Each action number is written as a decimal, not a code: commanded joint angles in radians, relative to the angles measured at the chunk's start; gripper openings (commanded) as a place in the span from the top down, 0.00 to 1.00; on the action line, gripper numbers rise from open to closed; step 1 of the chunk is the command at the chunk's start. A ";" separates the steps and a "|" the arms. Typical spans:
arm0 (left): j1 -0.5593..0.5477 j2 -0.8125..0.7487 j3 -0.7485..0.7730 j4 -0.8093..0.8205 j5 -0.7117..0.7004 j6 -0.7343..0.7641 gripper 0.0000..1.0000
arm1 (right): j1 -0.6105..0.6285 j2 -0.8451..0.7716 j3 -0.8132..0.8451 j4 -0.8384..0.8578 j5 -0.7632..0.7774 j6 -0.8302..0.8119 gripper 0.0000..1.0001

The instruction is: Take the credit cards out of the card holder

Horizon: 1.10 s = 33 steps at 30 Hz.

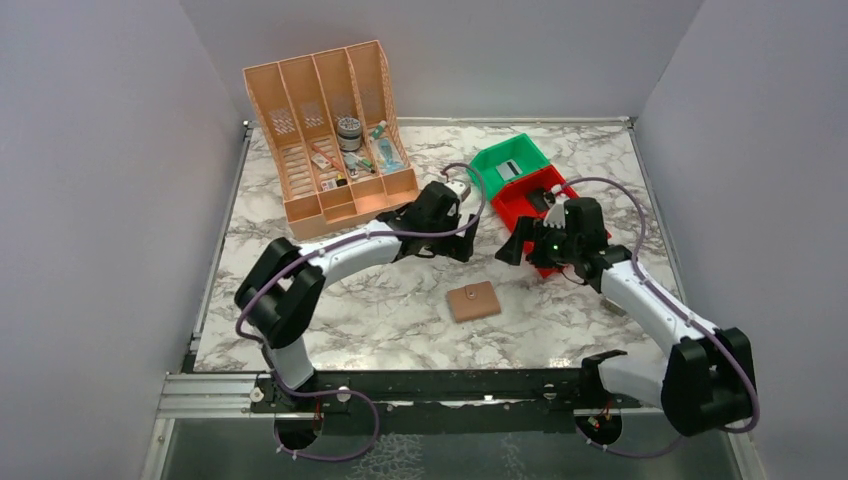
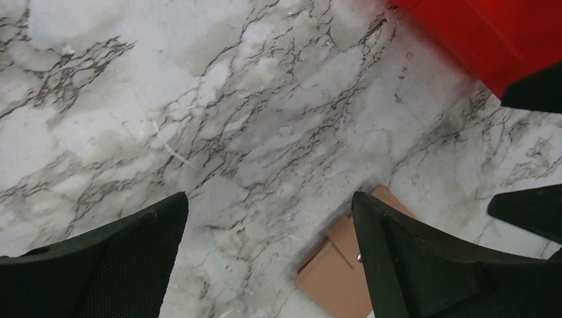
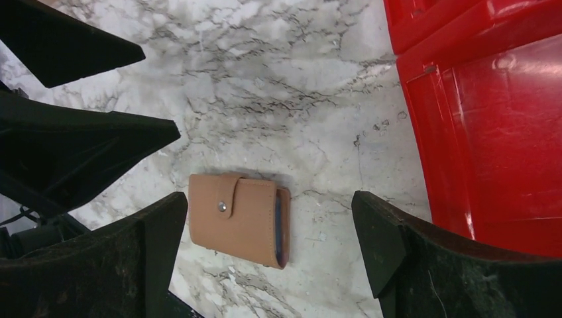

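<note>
The brown card holder (image 1: pixel 473 301) lies folded and snapped shut on the marble table, in front of both arms. In the right wrist view the card holder (image 3: pixel 237 219) shows its snap tab and a dark edge along its open side; the credit cards are hidden inside. My right gripper (image 3: pixel 268 228) hovers above it, open and empty. My left gripper (image 2: pixel 268 225) is open too, with only a corner of the card holder (image 2: pixel 338 271) showing beside its right finger. In the top view the left gripper (image 1: pixel 462 235) and right gripper (image 1: pixel 512 243) face each other behind the holder.
A red bin (image 1: pixel 545 200) and a green bin (image 1: pixel 512 163) stand at the back right, close behind my right gripper. An orange multi-slot file organiser (image 1: pixel 330 135) with small items stands at the back left. Grey walls enclose the marble table (image 1: pixel 400 300).
</note>
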 commanded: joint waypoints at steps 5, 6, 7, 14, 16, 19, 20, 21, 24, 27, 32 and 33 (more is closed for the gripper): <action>0.004 0.157 0.095 0.097 0.000 -0.017 0.04 | -0.010 0.182 0.033 -0.004 0.071 0.036 0.05; 0.014 0.162 0.087 0.103 -0.009 -0.018 0.04 | -0.011 0.197 0.039 -0.006 0.105 0.038 0.05; 0.026 0.165 0.079 0.109 -0.017 -0.020 0.04 | -0.011 0.210 0.045 -0.009 0.143 0.039 0.05; 0.146 0.135 -0.008 0.126 -0.051 -0.020 0.04 | -0.012 0.252 0.072 -0.027 0.365 0.017 0.05; 0.186 0.115 -0.031 0.126 -0.060 -0.017 0.04 | -0.012 0.255 0.078 -0.036 0.432 0.012 0.05; 0.235 0.087 -0.060 0.112 -0.084 -0.006 0.04 | -0.013 0.250 0.083 -0.048 0.532 0.021 0.05; 0.249 0.079 -0.068 0.106 -0.093 -0.002 0.04 | -0.013 0.246 0.084 -0.047 0.551 0.026 0.05; 0.261 0.069 -0.077 0.098 -0.104 0.002 0.04 | -0.013 0.243 0.086 -0.049 0.567 0.032 0.05; 0.296 0.037 -0.107 0.095 -0.127 0.015 0.04 | -0.013 0.228 0.102 -0.054 0.601 0.050 0.05; 0.331 0.017 -0.126 0.092 -0.150 0.023 0.04 | -0.013 0.209 0.128 -0.065 0.601 0.074 0.05; 0.394 -0.022 -0.146 0.083 -0.175 0.016 0.04 | -0.013 0.162 0.172 -0.063 0.486 0.092 0.07; 0.402 -0.033 -0.151 0.083 -0.183 0.009 0.04 | -0.013 0.155 0.179 -0.046 0.455 0.085 0.08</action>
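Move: The card holder lies some 8 cm back, 2 cm to the right and 10 cm below the left hand; from the right hand it is about 4 cm back, 8 cm left and 10 cm below. Counted from the right hand, the red bin's middle is roughly 12 cm ahead and 8 cm right, the green bin's some 24 cm ahead and 1 cm right. The wooden organiser's tray stands about 17 cm ahead and 27 cm left of the left hand. The red bin is pushed rightward at its near end by the open right gripper, which sinks about 7 cm, sweeps 8 cm right, turning clockwise and rolling right side up, then lifts and eases forward. Left of it the open left hand dips, swings away from the card holder towards the organiser, some 16 cm left and forward, turning 25 degrees counter-clockwise. ##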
